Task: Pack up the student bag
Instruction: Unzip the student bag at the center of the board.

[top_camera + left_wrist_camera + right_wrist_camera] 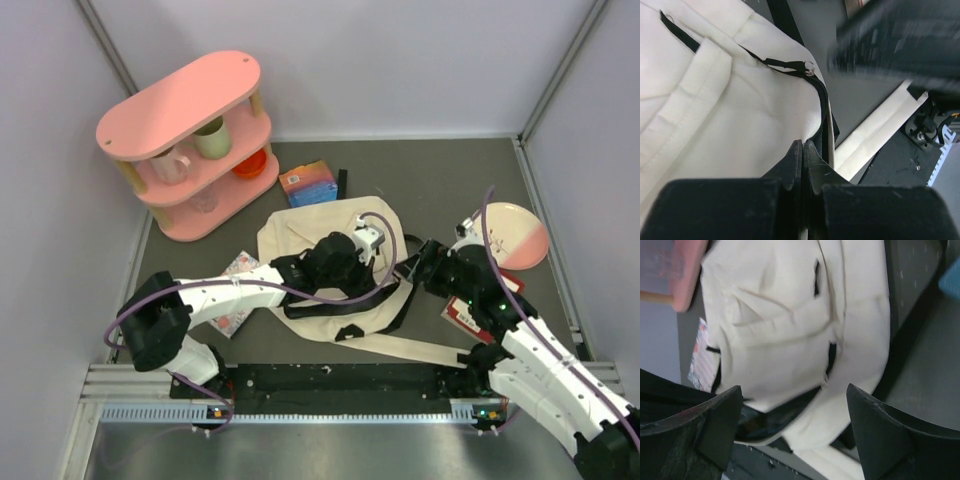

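Observation:
The student bag lies flat mid-table, cream canvas with black trim and a long strap trailing toward the near edge. My left gripper sits over the bag's near right side. In the left wrist view it is shut, pinching the bag's cream edge beside the black zipper. My right gripper hovers at the bag's right edge. In the right wrist view it stands wide open with nothing held, above the bag and its dark gaping mouth.
A pink shelf with mugs and an orange bowl stands back left. A blue-orange box lies behind the bag, a pink-cream plate to the right, a red book under the right arm, a patterned packet under the left arm.

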You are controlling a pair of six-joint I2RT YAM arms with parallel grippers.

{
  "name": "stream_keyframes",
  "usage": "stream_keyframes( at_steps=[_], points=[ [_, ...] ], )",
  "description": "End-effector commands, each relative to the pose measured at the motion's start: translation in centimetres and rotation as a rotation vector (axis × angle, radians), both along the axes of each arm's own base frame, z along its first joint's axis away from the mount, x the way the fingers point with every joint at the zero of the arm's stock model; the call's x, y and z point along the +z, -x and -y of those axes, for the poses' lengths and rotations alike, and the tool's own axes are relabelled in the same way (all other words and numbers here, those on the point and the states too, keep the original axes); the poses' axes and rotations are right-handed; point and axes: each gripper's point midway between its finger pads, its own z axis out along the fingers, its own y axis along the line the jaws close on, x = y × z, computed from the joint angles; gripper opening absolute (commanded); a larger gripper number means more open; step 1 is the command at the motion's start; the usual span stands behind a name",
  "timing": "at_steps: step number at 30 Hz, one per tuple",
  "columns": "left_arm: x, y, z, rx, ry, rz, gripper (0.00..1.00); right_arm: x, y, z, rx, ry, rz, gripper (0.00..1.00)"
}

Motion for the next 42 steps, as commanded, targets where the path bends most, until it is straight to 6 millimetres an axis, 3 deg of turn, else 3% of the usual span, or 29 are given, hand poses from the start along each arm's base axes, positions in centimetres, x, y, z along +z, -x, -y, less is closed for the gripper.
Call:
stream_keyframes(
  at_steps=[1,9,21,23,26,28,30,35,38,42],
  points=[
    [3.1,-1.9,0.9,0.024,0.047,0.051,0.00,-3.8,4.4,-0.7,0.037,-0.116,-0.215,0.80],
    [3.5,-2.4,0.8,0.048,0.062,0.041,0.00,-3.2,5.1,-1.5,0.071,-0.186,-0.211,0.70],
    [4.9,-2.5,1.3,0.039,0.101,0.059,0.00,-5.4,4.0,-2.7,0.056,-0.244,-0.260,0.65],
    [5.2,-2.5,1.4,0.036,0.109,0.063,0.00,-6.1,3.5,-2.8,0.048,-0.235,-0.277,0.62],
    [5.7,-2.7,1.3,0.041,0.110,0.075,0.00,-6.5,2.8,-2.7,0.037,-0.204,-0.278,0.49],
    [6.3,-3.0,0.9,0.052,0.113,0.096,0.00,-7.0,2.3,-2.1,0.006,-0.171,-0.264,0.28],
    [6.8,-3.9,-0.2,0.082,0.106,0.117,0.00,-8.4,2.7,-1.2,-0.028,-0.130,-0.290,0.00],
    [8.5,-7.9,-4.5,0.195,0.122,0.144,0.00,-11.7,3.8,0.3,-0.071,-0.047,-0.348,0.00],
    [10.5,-9.9,-6.5,0.247,0.165,0.198,0.00,-12.6,3.8,0.9,-0.098,-0.022,-0.364,0.00],
    [12.3,-10.7,-6.9,0.222,0.185,0.228,0.00,-12.3,3.0,1.1,-0.119,-0.012,-0.341,0.00]
  ],
)
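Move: The student bag's right-hand edge, beside the zip slider, is what the open right hand is after: about 4 cm back, 2 cm left and 8 cm below. The blue wallet lies some 8 cm right of that hand and 2 cm ahead, the red-framed book about 16 cm right and 4 cm back, both some 13 cm below. The left hand already pinches the opening's edge; the right hand's spot is about 6 cm to its right, 1 cm ahead and 4 cm lower. The bag's edge beside the slider is pinched by the right hand, which swings back and down about 5 cm, sinks further with fingers tipping some 20 degrees downward, then shuts. Still gripping the opening's edge, the left hand shifts slightly and waits, then, once the right has closed, draws the cloth forward, left and up, away from the slider, about 8 cm. ##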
